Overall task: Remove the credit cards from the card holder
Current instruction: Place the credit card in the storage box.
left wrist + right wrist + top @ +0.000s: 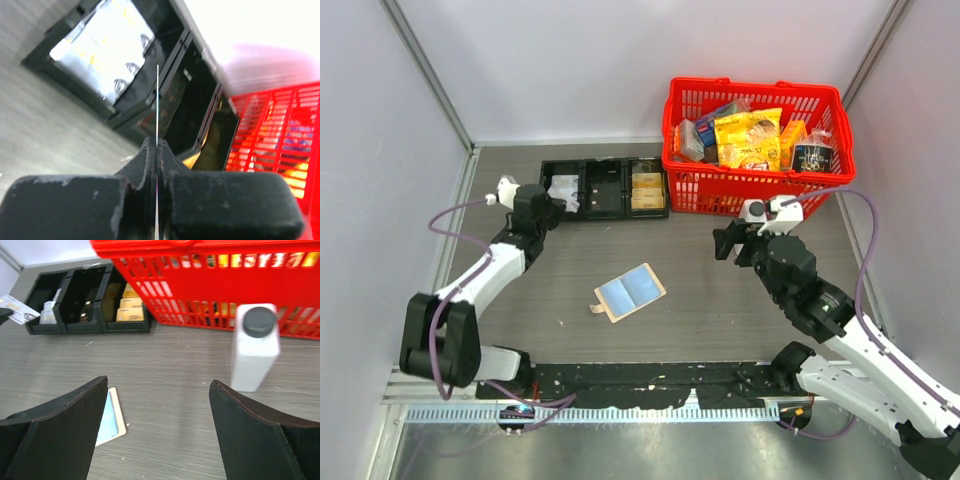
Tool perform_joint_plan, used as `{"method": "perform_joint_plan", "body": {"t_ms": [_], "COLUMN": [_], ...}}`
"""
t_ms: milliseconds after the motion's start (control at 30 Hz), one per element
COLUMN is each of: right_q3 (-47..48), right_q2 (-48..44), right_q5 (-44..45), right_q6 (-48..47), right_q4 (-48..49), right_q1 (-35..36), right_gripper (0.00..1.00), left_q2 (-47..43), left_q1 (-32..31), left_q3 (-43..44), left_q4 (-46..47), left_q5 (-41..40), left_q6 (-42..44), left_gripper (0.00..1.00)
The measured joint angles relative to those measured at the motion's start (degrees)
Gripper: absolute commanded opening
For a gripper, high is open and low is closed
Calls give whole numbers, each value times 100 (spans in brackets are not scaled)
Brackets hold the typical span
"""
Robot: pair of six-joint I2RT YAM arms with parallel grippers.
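Observation:
The card holder [630, 292] lies open on the table, tan outside and pale blue inside; one corner of it shows beside my right fingers [111, 415]. My left gripper [552, 207] hovers at the left end of the black tray [605, 211], shut on a thin pale credit card. That card shows edge-on between the jaws [157, 100] and flat-on at the left edge of the right wrist view [17, 310]. My right gripper [728, 243] [159, 383] hangs open and empty to the right of the card holder, above bare table.
The tray's left compartment holds white cards [100, 50], its middle one a dark card [87, 310], its right one gold cards [646, 190]. A red basket [695, 190] of groceries stands at the back right. A white bottle [255, 345] with a dark cap stands before it.

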Motion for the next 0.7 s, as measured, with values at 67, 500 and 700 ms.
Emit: {"method": "perform_joint_plan", "body": {"t_ms": [67, 500, 700], "right_q3": [-66, -153, -168], "right_q2": [-223, -702, -625], "right_q5": [212, 837, 837], "right_q6": [-46, -190, -197], "right_q4": [-96, -240, -273], "right_q1": [0, -2, -2], "right_gripper": [87, 88, 88], "left_q2": [426, 2299, 2664], "left_q1": [70, 304, 326], "left_q3": [256, 1338, 1471], "left_q4": [280, 745, 741], "left_q5": [-120, -647, -640], "left_q6": [-81, -929, -1440], "left_gripper": [0, 0, 10]}}
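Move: The left hand holds a credit card. Its goal, the left compartment of the storage box with the white cards in it, lies about 9 cm ahead, 1 cm left and 13 cm below. The empty middle compartment sits level with that one, some 10 cm to its right. The open card holder lies about 15 cm back and 15 cm right of the left hand. From the right hand the left compartment is roughly 21 cm ahead, 40 cm left and 23 cm lower. Forward first and nearly level, then sinking as it slows, the left hand travels about 10 cm out and 5 cm down over the left compartment of the storage box, drifting slightly left. It turns some 15 degrees counter-clockwise, its fingers still shut on the credit card. The right hand, wide open and empty, moves about 4 cm right, farther from the card holder. ##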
